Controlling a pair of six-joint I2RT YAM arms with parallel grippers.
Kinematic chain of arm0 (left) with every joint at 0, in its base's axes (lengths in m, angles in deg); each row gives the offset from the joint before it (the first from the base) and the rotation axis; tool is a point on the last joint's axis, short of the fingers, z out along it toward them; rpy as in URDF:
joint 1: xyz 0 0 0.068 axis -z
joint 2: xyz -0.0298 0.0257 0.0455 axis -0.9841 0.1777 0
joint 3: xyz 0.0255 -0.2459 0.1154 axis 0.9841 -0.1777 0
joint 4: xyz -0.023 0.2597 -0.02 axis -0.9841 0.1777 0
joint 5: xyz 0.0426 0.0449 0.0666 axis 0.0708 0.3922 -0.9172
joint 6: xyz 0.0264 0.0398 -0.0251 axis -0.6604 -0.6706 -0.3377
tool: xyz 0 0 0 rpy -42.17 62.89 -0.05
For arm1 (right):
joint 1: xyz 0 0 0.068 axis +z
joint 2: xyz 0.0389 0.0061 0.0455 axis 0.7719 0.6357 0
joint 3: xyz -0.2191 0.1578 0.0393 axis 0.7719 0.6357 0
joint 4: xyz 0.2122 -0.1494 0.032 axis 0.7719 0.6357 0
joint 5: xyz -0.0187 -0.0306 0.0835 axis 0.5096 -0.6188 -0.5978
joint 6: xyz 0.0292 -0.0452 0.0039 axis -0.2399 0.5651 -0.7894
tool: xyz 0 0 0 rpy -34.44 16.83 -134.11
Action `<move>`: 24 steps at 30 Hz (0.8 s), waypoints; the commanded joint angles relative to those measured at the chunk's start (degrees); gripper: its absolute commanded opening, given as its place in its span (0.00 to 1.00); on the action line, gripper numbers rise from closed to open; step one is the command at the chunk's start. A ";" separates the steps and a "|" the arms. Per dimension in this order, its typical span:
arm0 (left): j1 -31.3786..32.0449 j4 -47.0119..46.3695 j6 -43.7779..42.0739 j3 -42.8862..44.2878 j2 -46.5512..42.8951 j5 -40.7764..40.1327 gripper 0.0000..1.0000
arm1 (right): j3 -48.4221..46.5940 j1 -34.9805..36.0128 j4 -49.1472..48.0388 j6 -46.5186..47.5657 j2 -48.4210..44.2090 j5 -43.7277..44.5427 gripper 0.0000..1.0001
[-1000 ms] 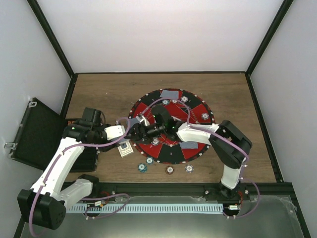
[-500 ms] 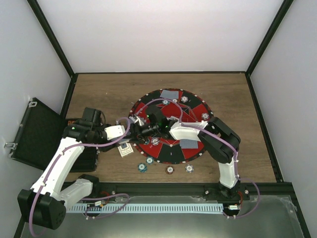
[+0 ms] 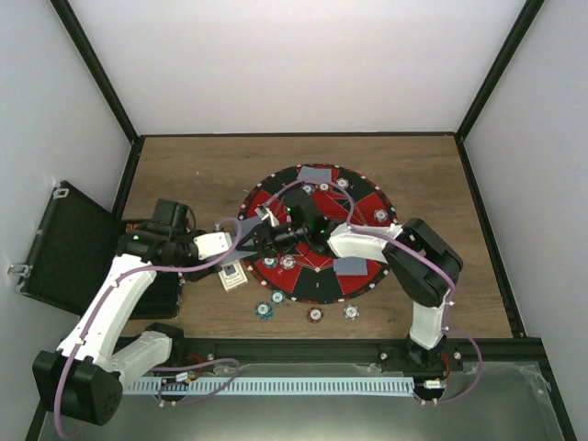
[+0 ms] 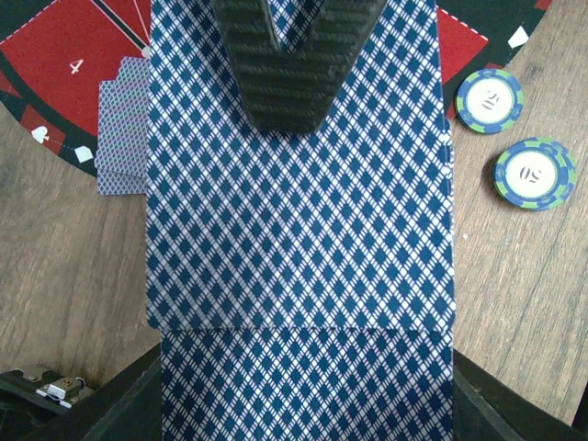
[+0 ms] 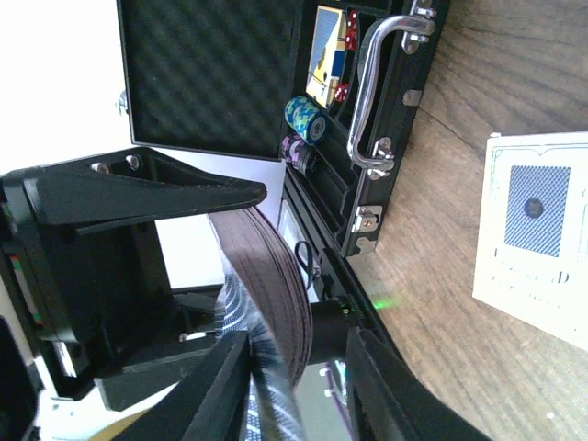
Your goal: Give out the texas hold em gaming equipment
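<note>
My left gripper (image 4: 308,404) is shut on a deck of playing cards (image 4: 299,230) with blue diamond backs. The deck is held over the left rim of the red and black round mat (image 3: 317,287). The top card juts forward past the rest. My right gripper (image 5: 299,395) faces the deck's far end, one ribbed finger (image 4: 285,64) lying on the top card. Its jaws straddle the deck's edge (image 5: 276,285), with a gap still showing on one side. Dealt cards (image 3: 315,175) lie on the mat, and poker chips (image 4: 490,99) sit on the wood nearby.
The black hinged case (image 3: 69,248) lies open at the left, with chips and dice (image 5: 308,115) in its tray. A white card box (image 5: 537,234) lies on the wood by the mat. More chips (image 3: 315,315) sit along the near edge. More cards (image 3: 354,267) lie on the mat.
My right gripper's jaws have narrowed around the end of the deck. That arm shifted left, then back a little. The left arm has held still with the deck.
</note>
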State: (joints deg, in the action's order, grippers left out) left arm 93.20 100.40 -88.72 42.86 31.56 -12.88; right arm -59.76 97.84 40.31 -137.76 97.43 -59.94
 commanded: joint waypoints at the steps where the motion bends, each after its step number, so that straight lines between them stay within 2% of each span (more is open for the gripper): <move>1: -0.20 -0.87 -0.03 0.59 -0.74 1.20 0.25 | 0.00 -0.29 -0.89 -0.64 -2.80 -0.46 0.26; 5: -0.17 -0.87 -0.18 0.34 -0.95 0.95 0.25 | -0.51 -0.45 0.24 -0.17 -4.24 -0.20 0.14; 11: -0.24 -0.95 -0.42 0.23 -0.98 0.77 0.25 | 0.75 -1.92 3.05 1.46 -6.62 -0.03 0.03; 18: -0.18 -0.95 -0.45 0.17 -0.87 0.44 0.25 | 3.67 -6.29 6.20 3.89 -10.72 -0.93 0.01; 24: -0.22 -0.95 -0.59 0.25 -0.87 0.24 0.25 | 6.35 -15.37 10.37 7.94 -15.19 -2.92 0.01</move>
State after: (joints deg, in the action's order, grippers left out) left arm 93.20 100.38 -88.74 42.86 31.35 -13.14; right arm -54.26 88.33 46.52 -133.94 86.00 -60.92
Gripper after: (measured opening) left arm 0.614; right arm 0.008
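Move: Between the right hand's parted fingers runs the edge of the deck's top card, already slid partly off. The card's middle lies about 5 cm to the left and 1 cm back, roughly 1 cm lower. On the table some 15 cm below are the dealt cards 3 cm ahead and 3 cm left, the blue chips 6 cm back and 2 cm right, and the card box 9 cm back and 8 cm left. From the left hand, the top card is about 6 cm right and 3 cm ahead. Closing fully on the overhanging end of the top card, the right fingers pinch it while rising about 3 cm. They then carry it away from the deck, some 7 cm right and 3 to 4 cm forward, faster towards the end and with a slight clockwise turn. The left hand stays put and keeps its grip on the deck. ##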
